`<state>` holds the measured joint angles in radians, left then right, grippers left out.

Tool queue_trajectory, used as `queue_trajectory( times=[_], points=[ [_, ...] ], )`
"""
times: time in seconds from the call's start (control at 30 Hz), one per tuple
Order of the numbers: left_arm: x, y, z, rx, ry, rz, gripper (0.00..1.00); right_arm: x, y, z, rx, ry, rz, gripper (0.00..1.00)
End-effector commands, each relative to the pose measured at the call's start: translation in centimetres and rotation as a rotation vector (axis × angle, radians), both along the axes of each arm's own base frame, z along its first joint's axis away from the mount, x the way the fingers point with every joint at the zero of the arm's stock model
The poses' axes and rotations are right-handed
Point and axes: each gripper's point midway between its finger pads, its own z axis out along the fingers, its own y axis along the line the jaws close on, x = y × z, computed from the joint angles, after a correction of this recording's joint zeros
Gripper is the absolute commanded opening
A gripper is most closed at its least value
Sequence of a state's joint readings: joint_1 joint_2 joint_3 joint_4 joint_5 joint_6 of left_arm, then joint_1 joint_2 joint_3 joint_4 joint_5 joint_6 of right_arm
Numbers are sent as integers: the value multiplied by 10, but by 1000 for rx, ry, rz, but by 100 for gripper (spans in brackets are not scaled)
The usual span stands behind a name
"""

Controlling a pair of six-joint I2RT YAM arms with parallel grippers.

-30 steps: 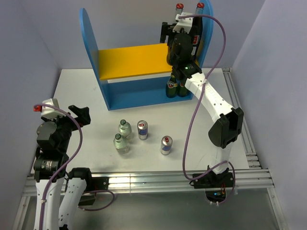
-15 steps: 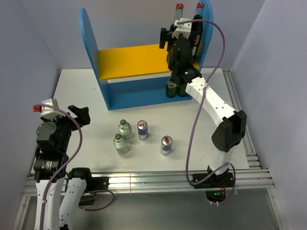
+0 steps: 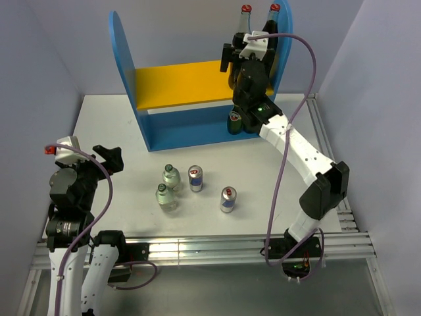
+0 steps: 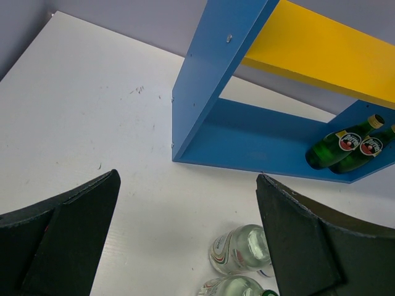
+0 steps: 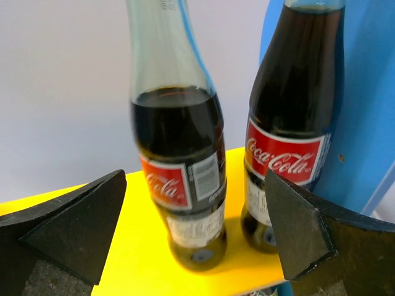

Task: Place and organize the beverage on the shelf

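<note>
The shelf (image 3: 123,59) stands at the back of the table, blue with a yellow upper board (image 3: 177,82). Two cola bottles (image 5: 179,154) (image 5: 290,123) stand upright at the board's right end. My right gripper (image 5: 196,176) faces them, open, its fingers clear of both bottles; the top view shows the right gripper (image 3: 245,51) level with the board. Two small clear bottles (image 3: 171,176) (image 3: 165,196) and two cans (image 3: 195,178) (image 3: 227,199) stand on the white table in front. My left gripper (image 3: 108,158) hovers open and empty at the near left, the clear bottles (image 4: 244,246) well to its right.
Two green glass bottles (image 4: 338,143) (image 4: 370,148) stand at the right end of the shelf's lower level. The shelf's blue right panel (image 5: 364,92) rises right beside the right cola bottle. Metal rails (image 3: 329,164) run along the table's right and near edges.
The right arm's elbow has swung to the right and its wrist has shifted slightly at the cola bottles. The left arm and the drinks on the table have not moved.
</note>
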<state>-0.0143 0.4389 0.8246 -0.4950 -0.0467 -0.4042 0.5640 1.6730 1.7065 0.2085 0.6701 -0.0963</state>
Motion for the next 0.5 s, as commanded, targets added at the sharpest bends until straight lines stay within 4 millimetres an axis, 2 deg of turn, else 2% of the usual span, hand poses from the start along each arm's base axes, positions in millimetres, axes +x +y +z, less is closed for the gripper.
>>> queue_trajectory(
  times=[0.0,0.07,0.13,0.17,0.2,0.23,0.27,0.3,0.33,0.37,0.4,0.43,0.47],
  points=[
    [-2,2,9,21,-38,4,99,-25,-5,21,63,-46,-13,100],
    [-2,3,8,22,-35,10,99,-36,-2,24,87,-46,-1,100],
    [-2,4,8,22,-35,13,99,-44,-3,14,91,-25,-11,100],
    [-2,5,9,23,-35,16,99,-58,-2,23,116,-42,1,100],
    [-1,5,8,20,-32,21,99,-65,-1,11,109,-23,-5,100],
    [-1,5,10,17,-35,23,99,-83,-21,21,159,-47,-91,100],
    [-1,5,10,15,-34,21,99,-100,-15,21,176,-47,-94,100],
    [0,5,9,16,-29,23,99,-109,-15,6,170,-26,-116,100],
    [2,5,8,12,-24,20,99,-131,-24,17,211,-54,-119,100],
    [3,3,9,12,-24,13,99,-144,-27,12,205,-45,-137,100],
    [4,-1,9,10,-26,-10,99,-160,-10,-7,187,-14,-89,100],
    [6,-4,12,5,-37,-25,99,-172,-5,-13,182,4,-59,100],
    [7,-5,12,5,-39,-31,99,-187,-10,-12,254,-2,-31,100]
  ],
)
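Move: The right gripper is empty and open, with the left cola bottle it set on the yellow shelf about 6 cm ahead at hand height; the right cola stands some 8 cm to the right and 7 cm ahead. The near can, probably next, is on the table roughly 31 cm back, 5 cm left and 39 cm down. The far can lies about 24 cm back, 16 cm left, equally low. From the left gripper, the near can is about 37 cm right, 6 cm back and 25 cm down. Draw the right gripper straight back, away from the two colas and out past the yellow shelf's front, about 15 cm: slowly at first, then fast, sinking slightly towards the near can's side of the table. Keep the fingers wide open and pointing forward, with the wrist nearly as it is. ##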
